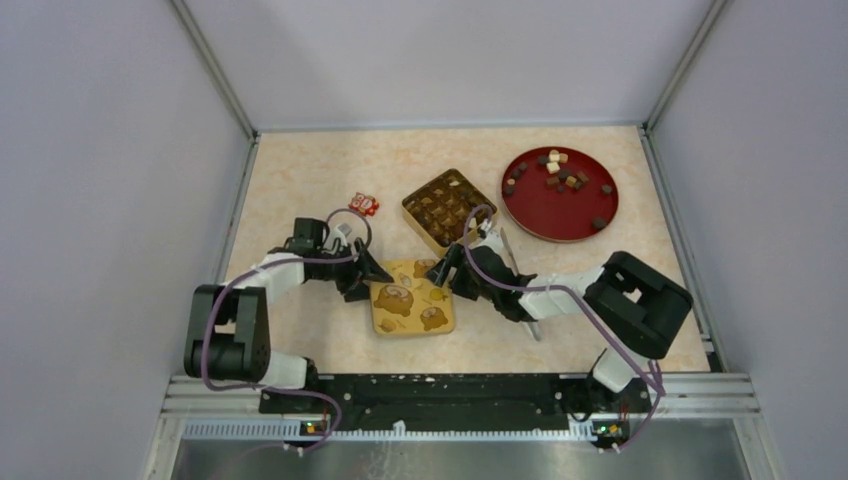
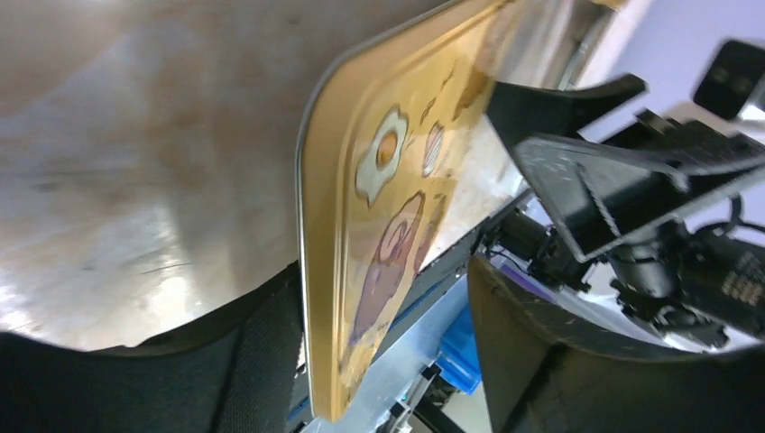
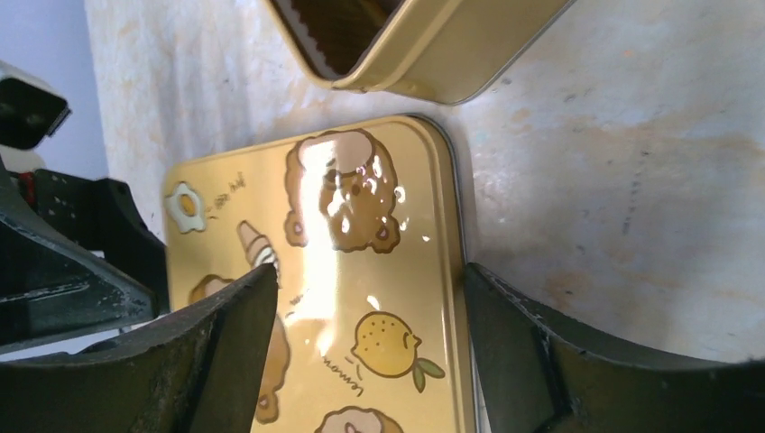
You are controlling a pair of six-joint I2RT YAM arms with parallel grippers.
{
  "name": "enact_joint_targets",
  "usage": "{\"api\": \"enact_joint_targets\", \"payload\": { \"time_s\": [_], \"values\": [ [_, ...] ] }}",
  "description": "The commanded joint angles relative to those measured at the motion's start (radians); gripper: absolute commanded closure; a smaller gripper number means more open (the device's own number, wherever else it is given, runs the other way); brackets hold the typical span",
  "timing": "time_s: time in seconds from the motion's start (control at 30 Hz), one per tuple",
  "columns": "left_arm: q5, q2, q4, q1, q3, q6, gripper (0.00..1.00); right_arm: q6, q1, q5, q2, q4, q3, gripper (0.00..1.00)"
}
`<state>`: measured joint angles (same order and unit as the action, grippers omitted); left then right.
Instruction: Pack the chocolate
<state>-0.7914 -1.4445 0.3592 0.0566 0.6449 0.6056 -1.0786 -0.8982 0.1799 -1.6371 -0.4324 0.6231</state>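
Observation:
Chocolate lumps (image 1: 562,178), mostly dark with a few pale ones, lie on a red plate (image 1: 575,226). More chocolate fills the open gold tin (image 1: 411,210). The square yellow lid (image 1: 412,297) with cartoon prints lies in front of the tin. My left gripper (image 1: 368,275) is at the lid's left edge. In the left wrist view the lid (image 2: 361,207) stands between the jaws of the left gripper (image 2: 379,298), one finger beside it, the other apart. My right gripper (image 1: 447,268) is open at the lid's far right corner. The right gripper (image 3: 370,280) straddles the lid's edge (image 3: 334,225).
A small red-and-white wrapped sweet (image 1: 364,204) lies behind the left gripper. The tin's wall (image 3: 433,54) is just beyond the lid in the right wrist view. Grey walls close the table on three sides.

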Motion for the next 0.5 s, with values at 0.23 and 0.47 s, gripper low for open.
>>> {"api": "enact_joint_targets", "payload": {
  "time_s": [0.23, 0.47],
  "values": [
    [-0.128, 0.130, -0.046, 0.012, 0.012, 0.017, 0.50, -0.040, -0.003, -0.111, -0.060, -0.040, -0.017, 0.27],
    [-0.047, 0.154, 0.053, 0.012, 0.064, -0.028, 0.75, -0.043, 0.001, -0.117, -0.068, -0.055, -0.024, 0.27]
  ]
}}
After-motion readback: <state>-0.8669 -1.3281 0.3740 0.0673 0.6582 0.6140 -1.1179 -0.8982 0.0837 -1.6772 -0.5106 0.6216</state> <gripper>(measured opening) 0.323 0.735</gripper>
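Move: My left hand has the lid's left edge between its open fingers; the lid's middle lies about 7 cm to its right, 3 cm back and 2 cm lower. From my right hand, at the lid's right edge, that middle is some 6 cm left and 5 cm back, about 1 cm down. The chocolate box sits 14 cm ahead and 14 cm right of my left hand; the red packet is 15 cm ahead and 3 cm left of it. I raise my left hand about 4 cm, easing about 1 cm to the right, lifting the lid's left side as I close the fingers from wide to about a third open around its rim. My right hand stays low, its fingers unchanged, one still against the lid's right edge, and follows about 2 cm left and a little back. ##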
